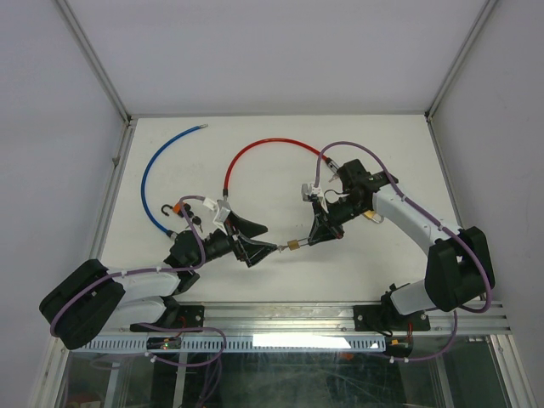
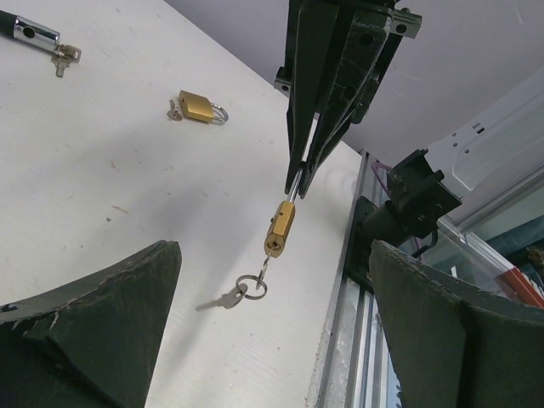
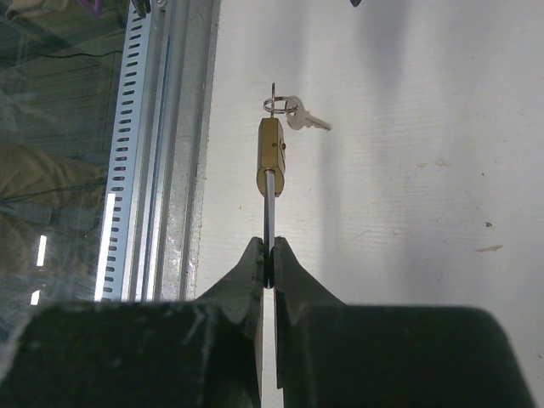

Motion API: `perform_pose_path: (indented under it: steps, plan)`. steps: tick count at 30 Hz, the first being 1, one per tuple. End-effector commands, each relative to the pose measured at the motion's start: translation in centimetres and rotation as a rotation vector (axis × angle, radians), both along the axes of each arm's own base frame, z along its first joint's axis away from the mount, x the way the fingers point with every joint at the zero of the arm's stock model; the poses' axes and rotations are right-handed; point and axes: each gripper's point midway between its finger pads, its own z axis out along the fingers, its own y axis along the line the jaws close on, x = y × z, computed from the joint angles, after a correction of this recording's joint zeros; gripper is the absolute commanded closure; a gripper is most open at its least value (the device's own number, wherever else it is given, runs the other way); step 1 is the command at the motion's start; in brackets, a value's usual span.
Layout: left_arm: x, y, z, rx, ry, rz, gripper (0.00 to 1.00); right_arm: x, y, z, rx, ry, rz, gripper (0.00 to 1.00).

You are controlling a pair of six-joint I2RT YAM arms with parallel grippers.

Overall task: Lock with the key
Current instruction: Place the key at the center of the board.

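Observation:
A small brass padlock (image 2: 280, 228) hangs in the air above the table, its thin shackle (image 3: 269, 212) pinched in my right gripper (image 3: 270, 274), which is shut on it. From its keyhole end hangs a key ring (image 2: 252, 286) with a silver key (image 2: 223, 297) dangling; what joins the ring to the keyhole looks like a second key seen edge-on. My left gripper (image 2: 274, 259) stands wide open, its fingers (image 2: 127, 306) on either side of the padlock's keyhole end and a little short of it, touching nothing. From above, the padlock (image 1: 292, 245) sits between both gripper tips.
A second brass padlock (image 2: 201, 106) lies on the table beyond. A cable lock's metal end (image 2: 30, 31) with keys lies at the far left. A red cable (image 1: 263, 146) and a blue cable (image 1: 153, 174) curve across the back. The table's metal front rail (image 2: 344, 340) is close by.

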Motion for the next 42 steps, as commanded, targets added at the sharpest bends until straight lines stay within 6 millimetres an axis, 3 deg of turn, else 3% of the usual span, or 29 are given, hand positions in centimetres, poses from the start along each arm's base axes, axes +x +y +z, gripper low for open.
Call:
perform_pose_path:
  steps: [1, 19, 31, 35, 42]
  plan:
    - [-0.2, 0.1, 0.5, -0.016, -0.017, -0.012, 0.05, 0.3, 0.7, 2.5, 0.084, -0.05, 0.015, 1.0]
    - [-0.7, 0.2, -1.9, 0.076, 0.02, -0.034, 0.1, 0.3, 0.7, 2.6, 0.085, -0.05, 0.011, 1.0]
    - [-1.8, -2.1, -2.0, 0.059, 0.031, -0.205, 0.3, 0.4, 0.6, 2.4, 0.081, -0.045, 0.01, 1.0]
    - [-1.3, -2.2, -1.9, 0.066, 0.01, -0.19, 0.3, 0.4, 0.7, 2.3, 0.081, -0.042, 0.011, 1.0]
    - [-0.2, -3.1, -2.5, 0.128, 0.004, -0.192, 0.44, 0.4, 0.6, 2.3, 0.08, -0.042, 0.01, 1.0]
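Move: Just off the open left hand's fingertips, the key in the padlock lies roughly 4 cm to the right, 1 cm back and 4 cm lower. The padlock body is some 7 cm to this hand's right, 1 cm back and 2 cm below; the loose key on the ring is about 3 cm right, 1 cm ahead and 6 cm below. From the right hand, the key in the padlock is about 6 cm left, 2 cm back and 4 cm down. Dipping about 5 cm and drawing back 2 cm, the left hand then reaches some 2 cm right towards the key in the padlock, coming up and forward again slightly at the end. Its fingers tip down a little, swing about 10 degrees clockwise and close partway, one on each side of the key ring. The right hand stays put, keeping the padlock pinched by its shackle. ##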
